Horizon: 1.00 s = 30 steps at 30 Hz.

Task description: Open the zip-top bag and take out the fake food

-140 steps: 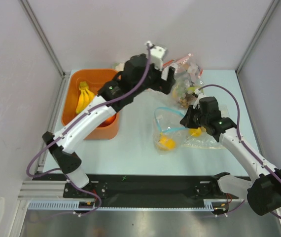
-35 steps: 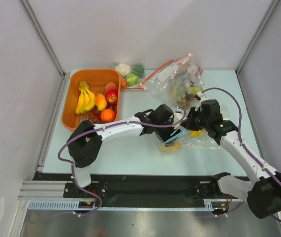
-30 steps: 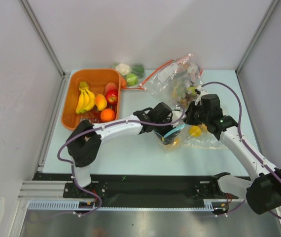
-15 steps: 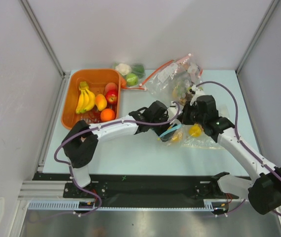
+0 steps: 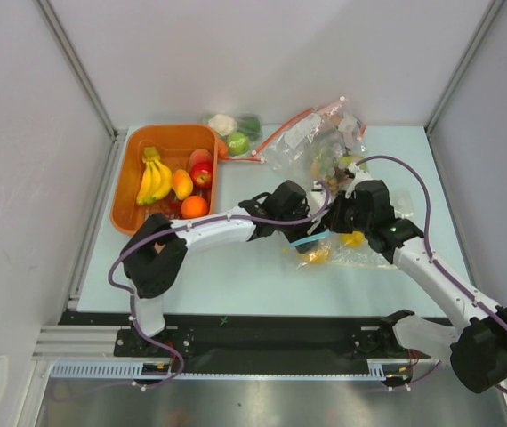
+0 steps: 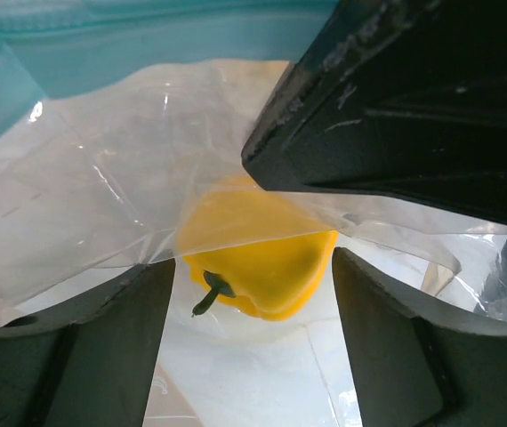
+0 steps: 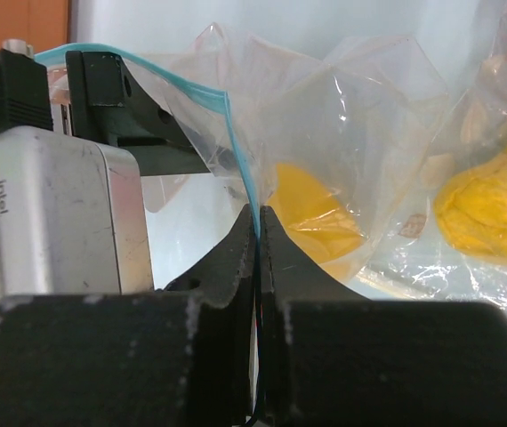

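Observation:
The zip-top bag (image 5: 360, 253) lies crumpled at mid-table, its teal strip (image 7: 227, 116) held up. My right gripper (image 7: 258, 222) is shut on that strip, also seen from above (image 5: 333, 222). My left gripper (image 5: 309, 238) is open and pushed into the bag's mouth. In the left wrist view a yellow pepper-like piece of fake food (image 6: 262, 267) lies just beyond the left gripper (image 6: 252, 298), between its spread fingertips and partly under a fold of plastic. A second yellow piece (image 7: 494, 205) sits outside the bag, in the clear plastic to its right. Bananas (image 5: 151, 178) and an orange (image 5: 194, 206) lie in the orange tray (image 5: 172, 132).
A clear bag with a red strip (image 5: 311, 142) holding other fruit lies behind the grippers at the back. A small bag with a green apple (image 5: 237, 140) sits by the tray's far corner. A red apple (image 5: 202, 175) is in the tray. Grey walls enclose the table.
The left gripper has edged deeper into the bag's mouth. The right gripper stays shut on the teal strip. The bag has shifted with the left gripper.

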### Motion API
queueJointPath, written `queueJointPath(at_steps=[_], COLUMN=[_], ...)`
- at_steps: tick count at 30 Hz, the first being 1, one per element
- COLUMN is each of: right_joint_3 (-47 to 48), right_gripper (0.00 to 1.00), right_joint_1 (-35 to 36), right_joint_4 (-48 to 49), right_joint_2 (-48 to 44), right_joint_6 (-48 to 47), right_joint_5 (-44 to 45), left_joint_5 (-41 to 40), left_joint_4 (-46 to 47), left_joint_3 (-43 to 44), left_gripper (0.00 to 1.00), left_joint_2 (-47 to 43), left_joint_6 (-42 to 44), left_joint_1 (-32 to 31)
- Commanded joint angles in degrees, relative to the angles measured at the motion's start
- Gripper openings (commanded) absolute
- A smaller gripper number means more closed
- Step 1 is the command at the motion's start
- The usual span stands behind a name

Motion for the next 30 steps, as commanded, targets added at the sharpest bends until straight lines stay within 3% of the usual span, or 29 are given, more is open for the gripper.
queueJointPath(at_steps=[1, 14, 17, 19, 26, 27, 29, 30], right_joint_3=[0.5, 0.7, 0.6, 0.5, 0.2, 0.3, 0.1, 0.1], right_gripper=[0.00, 0.00, 0.00, 0.00, 0.00, 0.00, 0.00, 0.00], right_joint_1=[0.3, 0.3, 0.3, 0.3, 0.3, 0.3, 0.3, 0.2], right_joint_4=[2.0, 1.3, 1.0, 0.9, 0.5, 0.6, 0.2, 0.1], right_joint_2=[-1.4, -2.1, -2.2, -2.5, -2.1, -2.0, -1.9, -1.9], right_joint_6=[0.9, 2.2, 2.4, 2.5, 2.8, 2.8, 2.8, 2.7], right_joint_5=[-0.1, 0.5, 0.8, 1.2, 1.6, 1.6, 1.6, 1.6], left_joint_5=[1.1, 6.2, 7.7, 9.1, 13.4, 13.6, 13.9, 14.0], left_joint_4=[-0.6, -2.6, -1.3, -0.8, 3.6, 3.9, 4.4, 4.4], left_joint_3=[1.0, 2.4, 2.4, 2.2, -0.2, -0.6, -0.8, -0.8], left_gripper=[0.77, 0.81, 0.70, 0.58, 0.37, 0.30, 0.26, 0.17], left_joint_2=[0.8, 6.4, 6.6, 6.4, 4.2, 4.0, 3.0, 2.7], left_joint_6=[-0.7, -0.3, -0.3, -0.4, -2.6, -3.2, -3.8, -4.1], left_joint_1=[-0.1, 0.0, 0.1, 0.3, 1.8, 2.1, 2.3, 2.5])
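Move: The yellow pepper lies in the bag just past the left hand's spread fingertips, about 5 cm below the hand point, 2 cm back and 2 cm to the right. The right hand's pinch on the blue zip edge is some 3 cm ahead of the left hand, 4 cm right and 6 cm higher. The yellow fruit in the next bag lies about 12 cm right and 2 cm ahead. From the right hand the pepper lies about 3 cm back, 3 cm left and 10 cm down. The left fingertips close onto the two sides of the yellow pepper near its stem end: the open hand first sinks about 3.5 cm inside the bag while easing back some 2 cm, then stays low and shuts partway, its fingers tipping about 10 degrees. The right hand keeps its shut pinch on the zip edge, drifting roughly 1 cm to its right with a slight clockwise turn. ##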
